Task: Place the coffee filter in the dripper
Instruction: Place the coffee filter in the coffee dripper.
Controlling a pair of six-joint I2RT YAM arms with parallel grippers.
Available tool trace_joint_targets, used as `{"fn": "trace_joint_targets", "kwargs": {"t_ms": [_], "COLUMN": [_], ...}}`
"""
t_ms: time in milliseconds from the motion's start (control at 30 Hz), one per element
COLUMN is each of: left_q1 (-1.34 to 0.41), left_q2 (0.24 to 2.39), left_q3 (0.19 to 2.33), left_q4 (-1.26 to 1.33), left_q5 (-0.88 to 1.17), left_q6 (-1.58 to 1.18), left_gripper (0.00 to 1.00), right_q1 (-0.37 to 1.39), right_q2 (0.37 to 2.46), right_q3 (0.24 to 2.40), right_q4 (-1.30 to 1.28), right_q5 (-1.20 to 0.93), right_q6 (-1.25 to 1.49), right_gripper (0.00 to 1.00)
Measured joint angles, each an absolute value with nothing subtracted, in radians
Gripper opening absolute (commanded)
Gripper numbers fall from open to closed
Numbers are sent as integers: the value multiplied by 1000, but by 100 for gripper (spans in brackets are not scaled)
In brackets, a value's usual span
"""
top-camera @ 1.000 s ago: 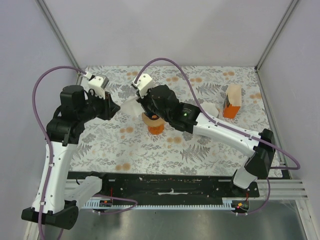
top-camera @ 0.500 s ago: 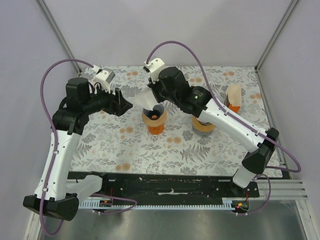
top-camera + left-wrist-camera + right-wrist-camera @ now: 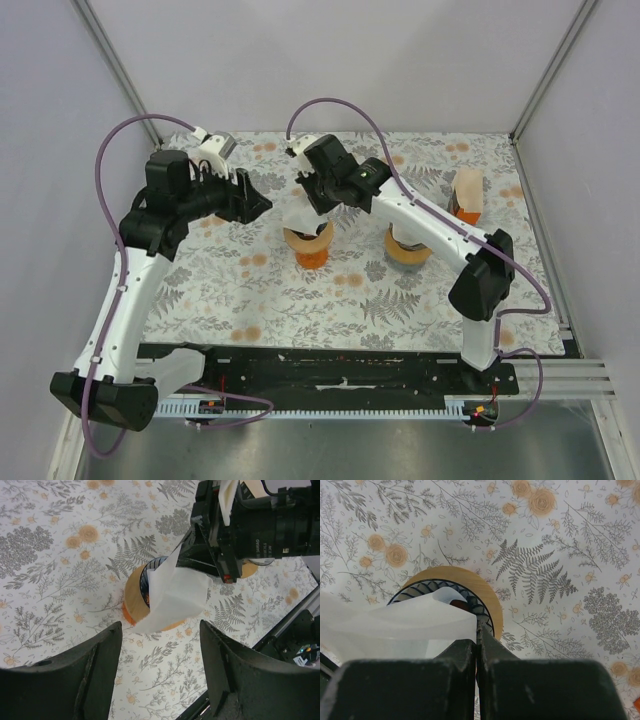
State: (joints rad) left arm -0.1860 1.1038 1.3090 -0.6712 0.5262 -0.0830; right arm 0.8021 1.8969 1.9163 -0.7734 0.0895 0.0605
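Observation:
The dripper (image 3: 310,245) is an orange cone with a wooden collar (image 3: 134,599) and dark ribbed inside (image 3: 427,586). It stands mid-table. The white paper coffee filter (image 3: 299,217) hangs tilted over its mouth, with its lower end still above the rim (image 3: 395,625). My right gripper (image 3: 477,630) is shut on the filter's edge and sits just above the dripper (image 3: 313,206). My left gripper (image 3: 160,630) is open and holds nothing. It hovers a little to the left of the filter (image 3: 175,597) without touching it (image 3: 262,204).
A second round wooden-collared holder (image 3: 408,248) stands right of the dripper, under the right forearm. An orange and white carton (image 3: 463,205) stands at the right side. The floral tablecloth (image 3: 300,300) is walled in by pale panels at the back and sides.
My left gripper has opened and let go of the filter. The right arm moved down and a little to the right, still holding the filter over the dripper.

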Motion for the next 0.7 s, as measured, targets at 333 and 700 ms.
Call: {"fn": "trace_joint_targets", "kwargs": {"t_ms": [333, 700], "left_q1": [-228, -327], "left_q2": [1127, 1239], "left_q3": [1212, 1197], "left_q4": [-617, -508], "left_q5": [505, 392], "left_q6": [-94, -85], "left_gripper": [70, 64], "right_q1": [783, 783], "right_q2": [1932, 1967], "right_q3": [1925, 1937], "right_q4": [-820, -833], "right_q5": [52, 23], "right_q6": [64, 60], "right_gripper": [0, 34]}}
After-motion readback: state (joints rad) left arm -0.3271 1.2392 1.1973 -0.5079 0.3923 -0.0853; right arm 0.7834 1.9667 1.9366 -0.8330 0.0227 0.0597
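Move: The right hand already pinches the coffee filter over the dripper; the dripper's middle lies about 3 cm to this hand's left, 1 cm back and 7 cm below. The orange carafe stands under the dripper, some 13 cm below the hand, and a second wood-collared vessel some 20 cm to its right, 2 cm back. For the empty left hand, the filter is about 4 cm ahead, 8 cm right and 11 cm below. Lower the right gripper about 3.5 cm almost straight down towards the dripper to take the pinched filter in, its fingers tipping slightly further down, then start parting them to roughly a quarter open. Meanwhile bring the open left gripper down some 6 cm, first sinking, then also swinging forward and to its right towards the filter's free side, without closing. ##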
